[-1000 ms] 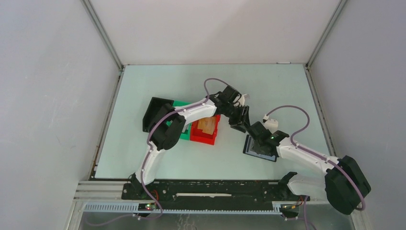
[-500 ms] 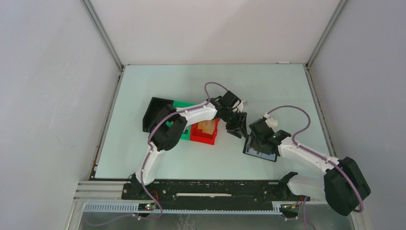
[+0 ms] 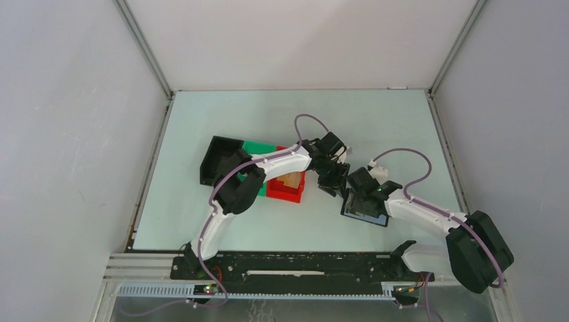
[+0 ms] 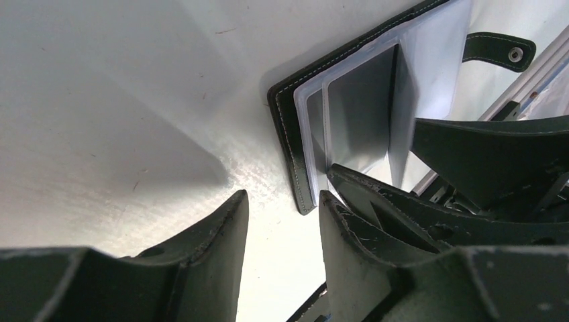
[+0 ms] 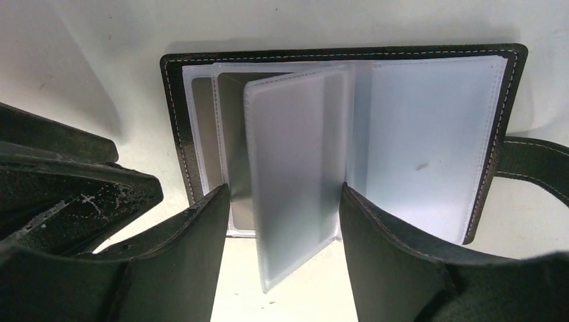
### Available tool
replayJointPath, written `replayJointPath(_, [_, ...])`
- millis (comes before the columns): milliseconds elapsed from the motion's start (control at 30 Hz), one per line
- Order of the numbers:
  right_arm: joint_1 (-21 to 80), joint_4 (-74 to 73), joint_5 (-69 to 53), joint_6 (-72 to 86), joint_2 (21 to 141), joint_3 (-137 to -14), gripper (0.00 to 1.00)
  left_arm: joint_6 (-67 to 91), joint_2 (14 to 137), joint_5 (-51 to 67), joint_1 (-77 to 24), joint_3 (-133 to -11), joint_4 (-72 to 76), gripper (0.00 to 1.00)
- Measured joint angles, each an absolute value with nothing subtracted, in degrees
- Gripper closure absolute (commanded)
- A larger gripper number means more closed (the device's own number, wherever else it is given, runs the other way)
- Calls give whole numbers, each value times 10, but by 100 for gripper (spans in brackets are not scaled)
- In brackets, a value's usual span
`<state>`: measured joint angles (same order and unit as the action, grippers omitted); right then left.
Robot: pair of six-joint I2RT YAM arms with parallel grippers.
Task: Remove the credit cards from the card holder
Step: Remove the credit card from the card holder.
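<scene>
The card holder, a black wallet with clear plastic sleeves, lies open on the table right of centre. A dull grey credit card shows inside a left-hand sleeve, and the left wrist view shows that card too. My right gripper is open over the holder's near edge. One clear sleeve leaf stands up between its fingers. My left gripper is open and empty just beside the holder's corner, close against the right gripper's fingers.
A black bin, a green bin and a red bin with something tan in it stand left of the grippers, partly under the left arm. The holder's snap strap sticks out on its right side.
My right gripper's jaws have opened wider over the holder. The left gripper has moved down, closer to the holder and the right gripper.
</scene>
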<state>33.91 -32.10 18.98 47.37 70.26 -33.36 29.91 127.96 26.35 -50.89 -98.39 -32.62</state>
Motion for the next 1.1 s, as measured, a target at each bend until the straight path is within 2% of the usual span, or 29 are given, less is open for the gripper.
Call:
replayJointPath(300, [338, -351, 209, 482, 676, -334, 35, 295, 1285, 256, -514, -992, -337, 52])
replayJointPath(500, [329, -356, 211, 484, 660, -331, 46, 295, 1286, 256, -514, -992, -338, 52])
replayJointPath(733, [326, -369, 219, 490, 644, -325, 54, 294, 1286, 256, -514, -992, -340, 52])
replayJointPath(1100, [305, -425, 239, 515, 568, -324, 73, 290, 1286, 256, -514, -992, -340, 52])
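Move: The card holder's raised clear sleeve sits between the right hand's open fingers, its middle about 1 cm ahead, level sideways and 1 cm below. The open card holder's middle is roughly 1 cm ahead and 2 cm right, its strap some 10 cm right and 1 cm back, and the red tray about 21 cm left and 7 cm ahead. From the left hand, the sleeve lies about 7 cm right, 2 cm back and 3 cm below. The raised clear sleeve is what the right hand works on: its fingers, astride the sleeve, narrow from well open to a small gap about it while the hand travels some 4 cm right, climbs about 3 cm, mostly towards the end, and eases slightly back. The wrist turns about 10 degrees clockwise, and the holder is drawn along with it, away from the left hand. ##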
